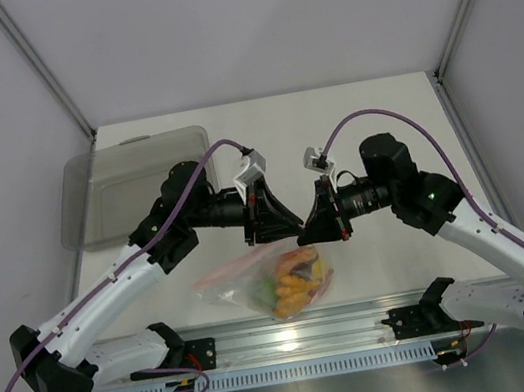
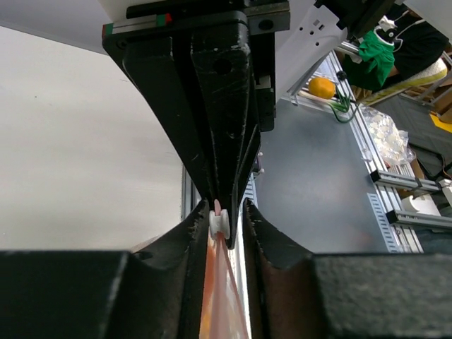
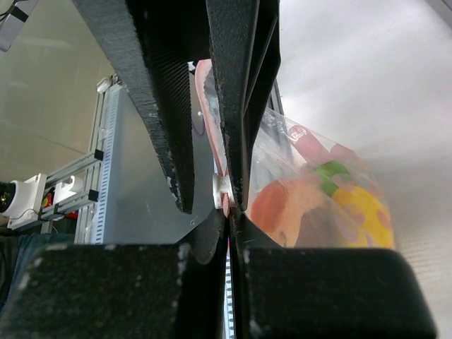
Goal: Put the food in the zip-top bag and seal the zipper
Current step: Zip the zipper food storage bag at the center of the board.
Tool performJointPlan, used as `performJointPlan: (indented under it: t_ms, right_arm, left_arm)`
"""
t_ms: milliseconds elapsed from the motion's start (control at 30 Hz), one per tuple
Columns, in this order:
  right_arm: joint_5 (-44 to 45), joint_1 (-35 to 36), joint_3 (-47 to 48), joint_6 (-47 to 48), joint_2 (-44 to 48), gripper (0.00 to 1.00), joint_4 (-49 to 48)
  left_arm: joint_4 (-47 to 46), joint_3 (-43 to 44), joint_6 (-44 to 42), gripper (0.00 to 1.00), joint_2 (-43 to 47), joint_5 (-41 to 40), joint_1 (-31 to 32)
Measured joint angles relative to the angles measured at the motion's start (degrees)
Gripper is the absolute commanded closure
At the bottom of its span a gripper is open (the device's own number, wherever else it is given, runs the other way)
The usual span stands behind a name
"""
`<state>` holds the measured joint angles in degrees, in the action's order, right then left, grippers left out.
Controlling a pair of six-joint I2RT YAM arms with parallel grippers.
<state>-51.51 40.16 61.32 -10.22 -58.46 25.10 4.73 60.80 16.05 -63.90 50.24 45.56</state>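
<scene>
The clear zip-top bag [image 1: 257, 280] hangs over the table near its front edge, with the food [image 1: 298, 283] inside: yellow, orange and green pieces [image 3: 332, 205]. Both grippers meet nose to nose at the bag's mouth. My right gripper [image 1: 314, 227] [image 3: 229, 215] is shut on the pinkish-red zipper [image 2: 220, 282] just beside its white slider [image 3: 220, 189]. My left gripper [image 1: 291, 221] [image 2: 222, 208] straddles the slider [image 2: 219, 223]. Its jaws stand narrowly apart: one finger touches the slider and a gap shows at the other.
A grey translucent tray [image 1: 80, 203] lies at the back left of the table [image 1: 360, 118]. An aluminium rail [image 1: 297, 337] carrying both arm bases runs along the near edge, just below the hanging bag.
</scene>
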Motion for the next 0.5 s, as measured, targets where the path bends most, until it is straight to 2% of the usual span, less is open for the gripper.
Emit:
performJointPlan:
  t_ms: [233, 367, 500]
  right_arm:
    - [0.02, 0.11, 0.02, 0.44, 0.31, 1.0, 0.85]
    - [0.15, 0.11, 0.09, 0.85, 0.63, 1.0, 1.11]
    - [0.72, 0.11, 0.09, 0.87, 0.79, 1.0, 1.16]
  left_arm:
    - [-0.33, 0.0, 0.52, 0.82, -0.87, 2.1, -0.37]
    - [-0.35, 0.0, 0.87, 0.94, -0.96, 2.51, -0.76]
    - [-0.26, 0.07, 1.03, 0.94, -1.07, 2.73, -0.98]
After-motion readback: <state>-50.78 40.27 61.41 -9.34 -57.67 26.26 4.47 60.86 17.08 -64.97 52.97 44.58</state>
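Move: The white zipper slider lies right at the left fingertips, about 1 cm to the right of that hand's point, level with it in height and in reach. The food bulging in the bag hangs some 16 cm below the left hand and about 3 cm to its left; the bag's slack clear side reaches roughly 16 cm left and 12 cm below. For the right hand, which pinches the bag's zipper end, the slider is about 2 cm to the left, at the same height and reach. The left hand stays almost in place, fingers pointing right at the slider, and closes its part-open fingers from about a third open to nearly shut, pinching the white slider between the tips while the wrist turns barely a few degrees. The right hand keeps its shut grip on the zipper end just beyond the slider and holds the bag hanging there, shifting by less than half a centimetre. ##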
